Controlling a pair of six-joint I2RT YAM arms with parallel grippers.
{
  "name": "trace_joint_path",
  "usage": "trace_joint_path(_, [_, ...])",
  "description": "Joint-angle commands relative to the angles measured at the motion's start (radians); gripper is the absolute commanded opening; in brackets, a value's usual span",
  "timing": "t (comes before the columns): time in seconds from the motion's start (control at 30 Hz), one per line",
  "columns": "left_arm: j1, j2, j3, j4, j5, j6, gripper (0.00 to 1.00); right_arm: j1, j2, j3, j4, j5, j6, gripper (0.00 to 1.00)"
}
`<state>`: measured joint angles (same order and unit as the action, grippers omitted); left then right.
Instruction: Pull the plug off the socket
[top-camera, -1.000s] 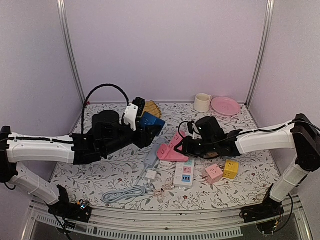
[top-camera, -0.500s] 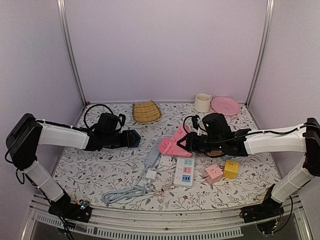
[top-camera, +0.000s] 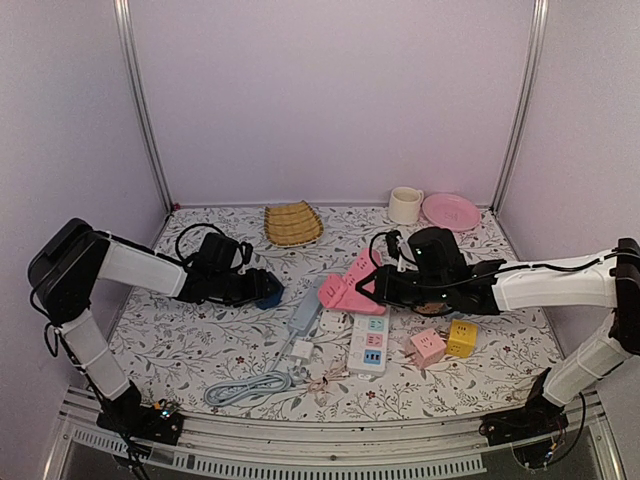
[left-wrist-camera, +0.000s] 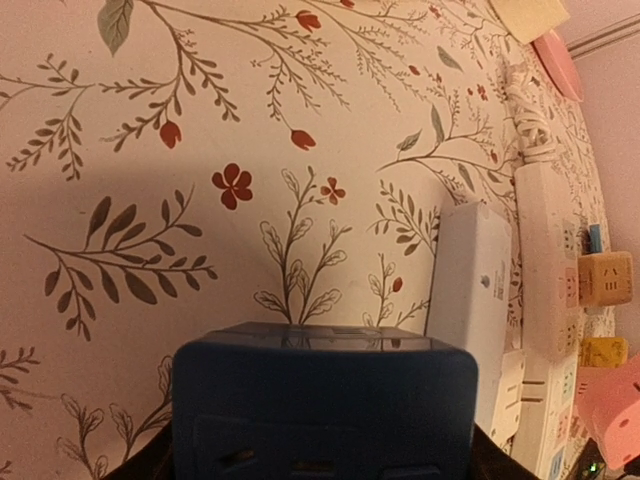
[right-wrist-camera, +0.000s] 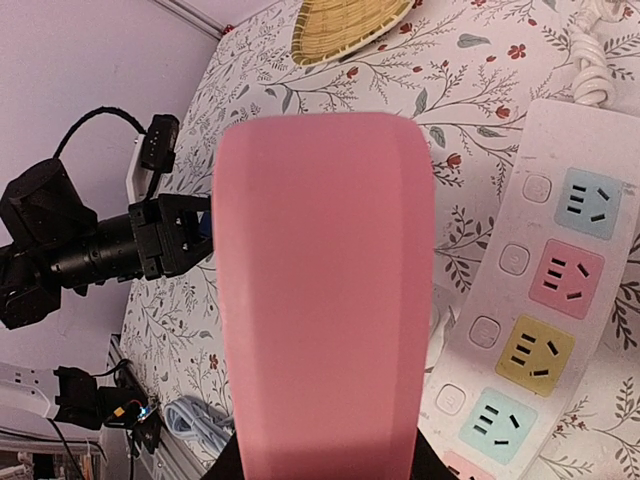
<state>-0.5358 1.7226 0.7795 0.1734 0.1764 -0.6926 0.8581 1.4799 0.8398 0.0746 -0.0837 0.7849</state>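
The socket (top-camera: 358, 350), a white strip with pastel outlet panels, lies flat at centre front; its panels (right-wrist-camera: 505, 295) in the right wrist view carry nothing. My right gripper (top-camera: 373, 291) is shut on a flat pink plug block (top-camera: 340, 292), held just above the strip's far end. That pink block (right-wrist-camera: 320, 300) fills the right wrist view and hides my right gripper (right-wrist-camera: 320, 462). My left gripper (top-camera: 258, 290) is shut on a dark blue cube plug (top-camera: 268, 292), low over the table, left of the socket (left-wrist-camera: 540, 230). The cube (left-wrist-camera: 320, 395) hides most of my left gripper (left-wrist-camera: 320, 450) in the left wrist view.
A grey-blue strip (top-camera: 305, 312) with a coiled cable (top-camera: 248, 388) lies left of the socket. A pink cube (top-camera: 428, 347) and a yellow cube (top-camera: 461, 338) sit to its right. A woven basket (top-camera: 293, 222), cup (top-camera: 405, 205) and pink plate (top-camera: 450, 211) stand at the back.
My left arm came down from high over the centre to the table's left with the blue cube, then edged right. My right gripper, with the pink block, shifted slightly right.
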Motion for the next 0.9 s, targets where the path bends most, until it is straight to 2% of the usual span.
trace_joint_path(0.0, [0.011, 0.013, 0.009, -0.022, -0.042, 0.004, 0.7, 0.005, -0.038, -0.006, 0.057, 0.005, -0.013, 0.04])
trace_joint_path(0.07, [0.012, -0.001, 0.007, -0.043, -0.072, 0.013, 0.83, 0.004, -0.037, -0.005, 0.057, 0.004, -0.014, 0.04])
trace_joint_path(0.13, [0.011, -0.021, 0.003, -0.062, -0.108, 0.022, 0.91, 0.004, -0.038, -0.004, 0.059, 0.005, -0.014, 0.04])
trace_joint_path(0.23, [0.011, -0.062, 0.003, -0.102, -0.169, 0.04, 0.96, 0.005, -0.036, -0.004, 0.062, 0.001, -0.015, 0.04])
trace_joint_path(0.6, [0.008, -0.227, -0.014, -0.176, -0.317, 0.082, 0.97, 0.005, -0.035, 0.0, 0.068, -0.009, -0.019, 0.04])
trace_joint_path(0.77, [-0.03, -0.278, -0.015, -0.126, -0.218, 0.152, 0.97, 0.005, -0.025, 0.012, 0.087, -0.052, -0.044, 0.04])
trace_joint_path(0.87, [-0.069, -0.286, -0.004, -0.059, -0.095, 0.195, 0.97, 0.004, -0.017, 0.026, 0.108, -0.092, -0.07, 0.04])
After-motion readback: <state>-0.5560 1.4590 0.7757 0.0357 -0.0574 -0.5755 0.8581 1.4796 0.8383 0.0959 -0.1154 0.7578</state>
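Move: The blue plug is still between the left hand's fingers, down at the table, its middle practically at the hand point. The grey-white bar lies some 7 cm to the hand's right and 4 cm nearer the base; the small white plug, about 6 cm right and 13 cm back; the basket, roughly 16 cm ahead and 5 cm right. From the right hand the blue plug is around 19 cm left, 7 cm ahead and 11 cm lower. The blue plug is let go at the table: the left fingers spread wide while the hand slides left, low down, by about 3 cm. Still drifting left, the hand then climbs clear to some 8 cm above its start, tipping its fingers up a little, and swings back slightly to the right at the end. ##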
